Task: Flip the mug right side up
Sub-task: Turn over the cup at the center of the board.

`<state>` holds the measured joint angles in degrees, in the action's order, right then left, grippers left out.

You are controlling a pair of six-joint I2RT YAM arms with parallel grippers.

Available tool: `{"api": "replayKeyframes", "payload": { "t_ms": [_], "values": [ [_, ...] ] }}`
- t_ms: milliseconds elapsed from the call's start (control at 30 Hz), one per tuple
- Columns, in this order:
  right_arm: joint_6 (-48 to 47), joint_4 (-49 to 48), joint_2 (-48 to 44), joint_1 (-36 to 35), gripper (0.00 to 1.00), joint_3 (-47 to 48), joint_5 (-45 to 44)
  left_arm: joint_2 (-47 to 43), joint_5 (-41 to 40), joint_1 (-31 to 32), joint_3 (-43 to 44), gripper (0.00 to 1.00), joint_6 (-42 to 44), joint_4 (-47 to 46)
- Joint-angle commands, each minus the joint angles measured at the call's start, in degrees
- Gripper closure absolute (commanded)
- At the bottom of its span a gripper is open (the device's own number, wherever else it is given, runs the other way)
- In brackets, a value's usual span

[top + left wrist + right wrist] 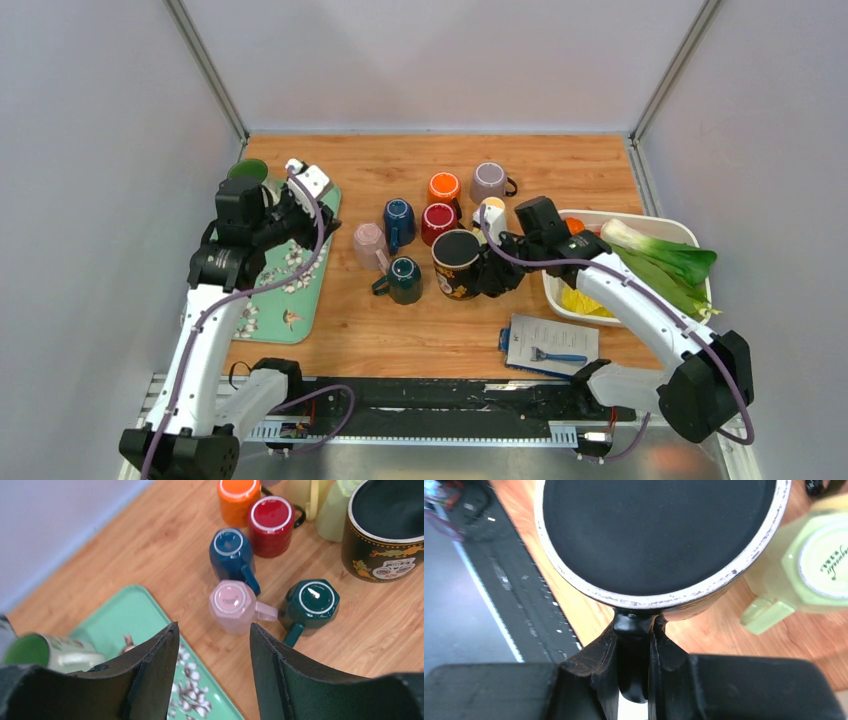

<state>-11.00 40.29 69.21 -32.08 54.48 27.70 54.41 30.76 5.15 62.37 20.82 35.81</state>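
A big black mug with painted leaf decoration is held up over mid-table, its flat dark end ringed in worn white facing up; it also fills the top right of the left wrist view. My right gripper reaches in from the mug's right and is shut on the mug's black handle, which is pinched between the two fingers. My left gripper hovers open over the right edge of a mint green tray, nothing between its fingers.
Several upturned mugs crowd the black one: pink, dark green, navy, red, orange, grey, pale yellow-green. A green mug lies on the tray. A white basket with a leek stands right; paper in front.
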Motion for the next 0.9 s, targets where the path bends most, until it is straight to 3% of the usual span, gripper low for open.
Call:
{"api": "replayKeyframes", "payload": {
  "t_ms": [0,200,233,333,533,667,867],
  "values": [
    [2.62,-3.1,-1.59,3.19,1.0,6.49,17.38,-3.58,-0.04,4.05,-1.02,0.38,10.2,-7.44],
    [12.57,-8.88,5.1,10.13,1.0,10.69,31.88,-4.77,0.51,11.46,-3.56,0.38,14.38,-11.38],
    [19.5,-12.33,6.47,11.42,1.0,10.77,34.97,-5.5,-0.45,13.6,-4.57,0.38,15.58,-13.45],
    [45.05,-36.71,9.96,14.3,1.0,6.81,44.75,-7.73,-2.46,19.23,-10.37,0.35,19.19,-18.31],
    [62.29,-53.28,15.82,14.5,1.0,7.44,51.6,-11.32,-10.51,30.35,-19.76,0.33,33.46,-32.49],
    [67.24,-57.88,17.67,14.41,1.0,8.83,52.32,-9.19,-16.79,36.12,-24.42,0.33,38.23,-43.91],
    [65.36,-55.14,17.79,14.5,1.0,10.06,50.35,-5.45,-15.55,38.95,-26.1,0.34,40.69,-48.02]
  ]
}}
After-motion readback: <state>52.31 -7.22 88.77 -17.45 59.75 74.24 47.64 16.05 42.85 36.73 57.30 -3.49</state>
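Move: My right hand already holds the black mug by its handle, the mug's middle about 6 cm to this hand's left. The light green mug stands about 8 cm straight ahead of my right hand; the red mug is some 14 cm ahead and 11 cm left, both roughly 10 cm lower. From my empty left hand the black mug lies about 27 cm right, 7 cm back and 13 cm lower. The dark green mug is 15 cm right, 6 cm back and 24 cm lower. I keep pinching the black mug's handle and lift with my right hand about 11 cm, carrying it forward and left too, while rolling the wrist some 60 degrees until the fingers point left, nearly level. Meanwhile my open left hand swings about 14 cm right and a little back towards the mug, first rising and then sinking, its fingers tipping up and turning clockwise, without touching it. ##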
